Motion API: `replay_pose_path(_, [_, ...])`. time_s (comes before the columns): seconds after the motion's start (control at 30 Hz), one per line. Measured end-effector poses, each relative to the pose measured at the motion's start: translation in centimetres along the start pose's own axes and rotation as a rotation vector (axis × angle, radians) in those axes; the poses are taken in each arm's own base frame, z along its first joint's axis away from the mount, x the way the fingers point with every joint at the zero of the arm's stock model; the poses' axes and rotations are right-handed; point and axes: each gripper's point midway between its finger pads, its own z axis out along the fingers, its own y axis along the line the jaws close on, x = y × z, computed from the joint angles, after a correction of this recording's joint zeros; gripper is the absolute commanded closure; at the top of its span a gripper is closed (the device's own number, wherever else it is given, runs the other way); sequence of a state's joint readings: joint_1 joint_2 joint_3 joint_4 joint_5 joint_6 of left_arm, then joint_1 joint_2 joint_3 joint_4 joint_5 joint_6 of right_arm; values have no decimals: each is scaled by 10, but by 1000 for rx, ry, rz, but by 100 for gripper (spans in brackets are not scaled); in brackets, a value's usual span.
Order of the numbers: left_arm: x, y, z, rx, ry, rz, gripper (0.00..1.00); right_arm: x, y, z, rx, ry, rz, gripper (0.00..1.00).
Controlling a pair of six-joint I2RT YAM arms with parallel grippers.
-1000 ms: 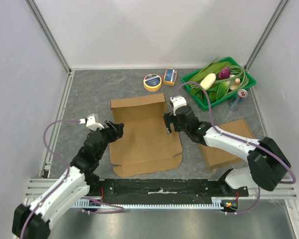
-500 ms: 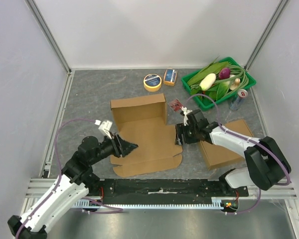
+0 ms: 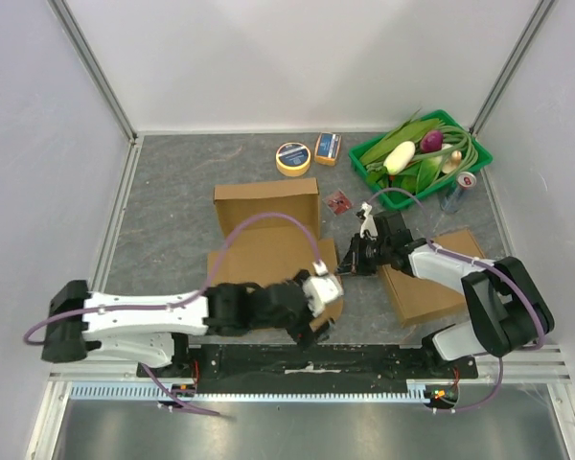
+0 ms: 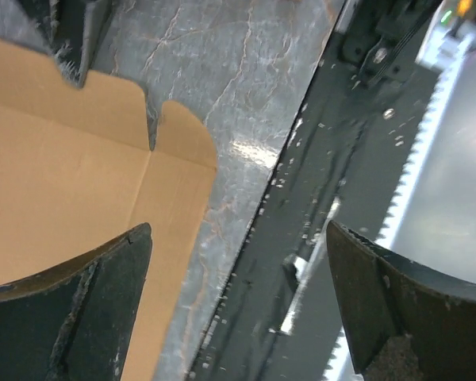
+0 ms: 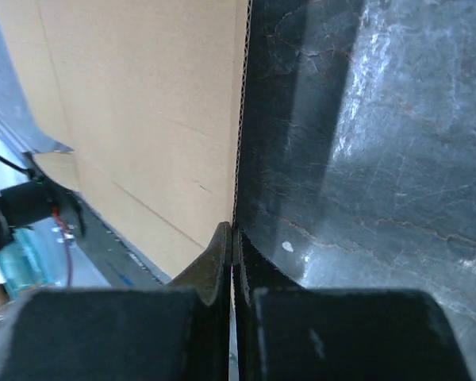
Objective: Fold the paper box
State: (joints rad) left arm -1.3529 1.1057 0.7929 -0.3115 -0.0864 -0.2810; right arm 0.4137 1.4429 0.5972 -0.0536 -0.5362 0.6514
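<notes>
The unfolded brown paper box [image 3: 268, 254] lies flat mid-table with its far panel [image 3: 266, 201] standing up. My right gripper [image 3: 349, 261] is at the box's right edge. In the right wrist view the jaws [image 5: 233, 236] are shut on the thin cardboard edge [image 5: 143, 103]. My left arm reaches across the near edge, and its gripper [image 3: 318, 311] hangs over the box's near right corner. In the left wrist view the gripper [image 4: 238, 230] is open and empty, above the rounded corner flap [image 4: 178, 151] and the black rail [image 4: 325, 198].
A second flat cardboard piece [image 3: 441, 283] lies under my right arm. At the back are a yellow tape roll [image 3: 293, 158], a small orange box [image 3: 328, 148], a green tray of vegetables [image 3: 465, 144], a can [image 3: 465, 184] and a small red card [image 3: 338, 201].
My left arm has swung from the box's left side along the near edge to its near right corner. My right gripper has moved right and down onto the box's right edge.
</notes>
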Motion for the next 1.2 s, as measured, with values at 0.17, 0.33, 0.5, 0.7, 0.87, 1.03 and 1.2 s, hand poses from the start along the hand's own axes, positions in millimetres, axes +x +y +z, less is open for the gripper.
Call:
replay_pose_path(0.17, [22, -1, 33, -118, 119, 336, 2, 1, 7, -5, -50, 57, 131, 100])
replay_pose_path(0.33, [35, 31, 39, -264, 193, 518, 2, 6, 15, -12, -93, 109, 249, 100])
replay_pose_path(0.5, [46, 44, 45, -310, 259, 618, 2, 2, 23, -22, -107, 139, 312, 100])
replay_pose_path(0.7, [49, 44, 45, -309, 275, 670, 16, 0, 29, -30, -120, 163, 355, 100])
replay_pose_path(0.87, [39, 54, 47, -392, 277, 719, 90, -2, 36, -37, -127, 164, 347, 100])
replay_pose_path(1.03, [15, 54, 39, -423, 247, 712, 98, -8, 41, -44, -129, 150, 311, 58])
replay_pose_path(1.2, [-30, 55, 1, -428, 132, 574, 98, -65, 65, -67, -157, 29, 195, 11])
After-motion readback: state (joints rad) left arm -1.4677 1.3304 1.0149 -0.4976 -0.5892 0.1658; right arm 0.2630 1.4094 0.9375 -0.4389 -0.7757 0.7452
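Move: The near end of the box's right wall lies about 5 cm ahead of the left hand, 2 cm to its right and 11 cm below. The right gripper already pinches that wall's edge, 14 cm ahead of the left hand and 5 cm to its right, so the near end is 9 cm back and 3 cm left of the right hand. From the right hand, the standing far wall is about 15 cm ahead and 17 cm left, the closed box 3 cm back and 20 cm right. Bring the open left gripper down about 7 cm and a little forward to the near end of the right wall, tilting some 50 degrees so the fingers turn forward, then shut on the cardboard and lift it. Meanwhile keep the right pinch and raise the wall's edge about 5 cm; once the left has shut, open the right and draw it up and forward off the wall. ##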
